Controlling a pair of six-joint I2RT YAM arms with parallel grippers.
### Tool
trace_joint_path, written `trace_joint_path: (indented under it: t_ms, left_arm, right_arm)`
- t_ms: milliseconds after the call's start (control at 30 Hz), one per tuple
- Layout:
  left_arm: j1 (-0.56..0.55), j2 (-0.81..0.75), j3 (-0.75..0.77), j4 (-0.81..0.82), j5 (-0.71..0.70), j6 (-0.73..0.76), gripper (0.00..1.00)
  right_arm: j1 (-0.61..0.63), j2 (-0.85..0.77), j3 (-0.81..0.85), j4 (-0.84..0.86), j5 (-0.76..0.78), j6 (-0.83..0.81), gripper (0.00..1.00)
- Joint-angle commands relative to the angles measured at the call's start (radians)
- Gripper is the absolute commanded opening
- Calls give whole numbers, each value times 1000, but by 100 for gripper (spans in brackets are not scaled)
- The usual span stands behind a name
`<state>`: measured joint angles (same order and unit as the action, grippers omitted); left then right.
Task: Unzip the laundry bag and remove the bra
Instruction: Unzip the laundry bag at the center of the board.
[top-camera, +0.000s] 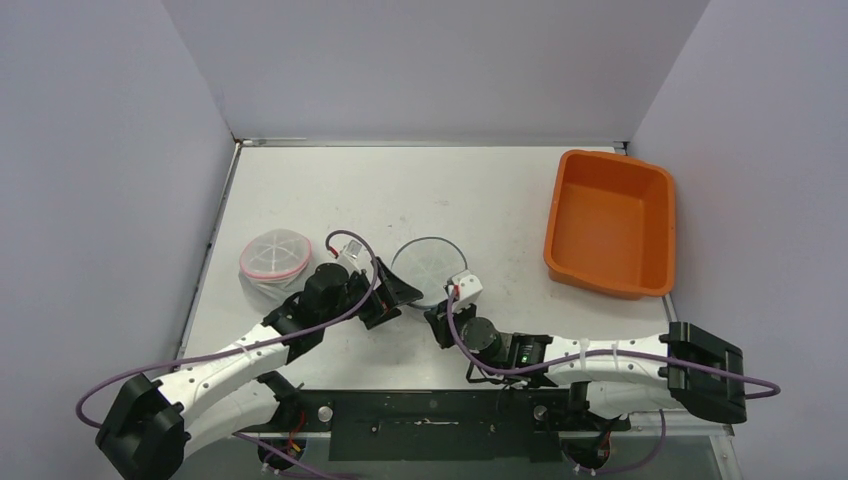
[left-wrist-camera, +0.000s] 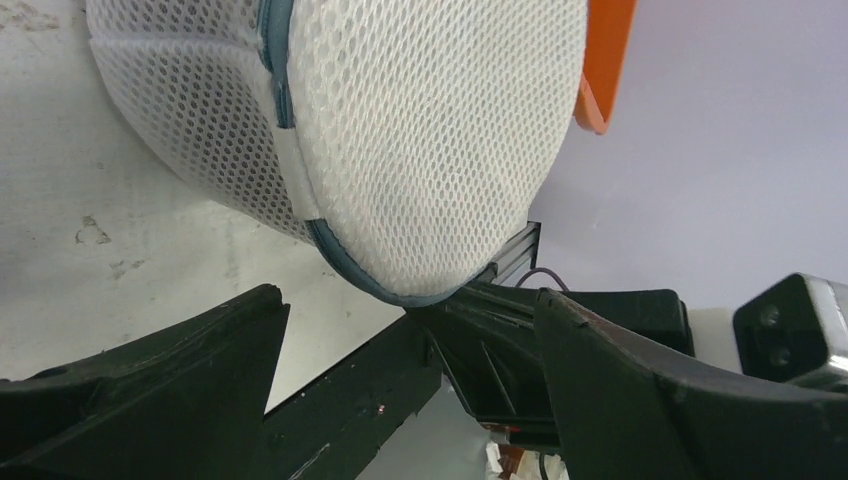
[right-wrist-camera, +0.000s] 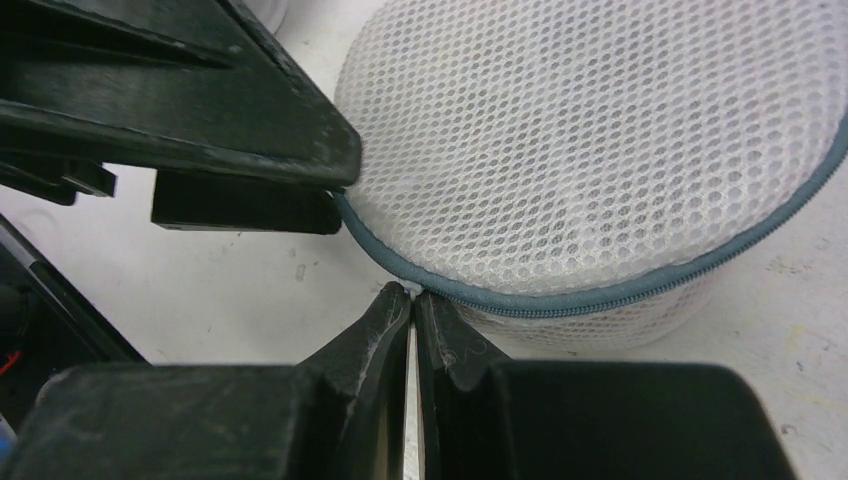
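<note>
The round white mesh laundry bag (top-camera: 425, 262) with a teal zipper rim stands on the table mid-front; it also shows in the left wrist view (left-wrist-camera: 430, 130) and the right wrist view (right-wrist-camera: 600, 130). My right gripper (top-camera: 436, 312) (right-wrist-camera: 411, 292) is shut at the bag's near rim, pinching a small white bit that looks like the zipper pull. My left gripper (top-camera: 392, 297) (left-wrist-camera: 410, 295) is open, its jaws wide apart at the bag's left rim, one finger (right-wrist-camera: 200, 120) touching the rim. The zipper looks closed. The bra is hidden; I cannot make it out through the mesh.
A second round white mesh piece with a pink rim (top-camera: 275, 256) lies left of my left gripper. An orange tub (top-camera: 552, 225) stands at the right back, its corner in the left wrist view (left-wrist-camera: 607, 60). Grey walls enclose the table.
</note>
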<state>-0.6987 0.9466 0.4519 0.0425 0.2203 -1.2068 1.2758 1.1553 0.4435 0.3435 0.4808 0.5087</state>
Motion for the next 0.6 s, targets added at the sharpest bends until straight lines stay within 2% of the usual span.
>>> trace_joint_path:
  t_ms: [0, 100, 267, 567]
  left_arm:
    - [-7, 20, 5, 82, -26, -52, 90]
    - [-7, 42, 20, 95, -53, -50, 82]
    - [-3, 78, 34, 99, -101, -42, 64]
    - [14, 122, 47, 108, -126, -29, 39]
  right_arm:
    - [-6, 33, 64, 103, -76, -25, 5]
    - [-5, 41, 80, 100, -106, -34, 5]
    - [-4, 24, 73, 90, -125, -30, 5]
    - [-4, -42, 51, 32, -115, -21, 5]
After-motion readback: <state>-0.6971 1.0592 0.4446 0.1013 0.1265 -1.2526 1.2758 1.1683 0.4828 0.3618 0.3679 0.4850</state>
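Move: The left hand, wide open, has the laundry bag's near rim about 2 cm ahead, 2 cm right and 3 cm below it; the bag's middle is some 5 cm ahead, 3 cm right and 6 cm below. The zip's white tab, already pinched in the right fingertips, lies about 1 cm back, 4 cm right and 4 cm lower. From the right hand, that same rim spot is roughly 3 cm ahead, 2 cm left and 1 cm higher. Down and forward goes the left hand, about 3 cm each way or a little less, its open fingers coming over the bag's rim beside the zip and closing to roughly half open around it. The right hand keeps its pinch on the white tab, bringing it some 2 cm left towards the left hand with a little draw back and up and a slight counter-clockwise turn. ##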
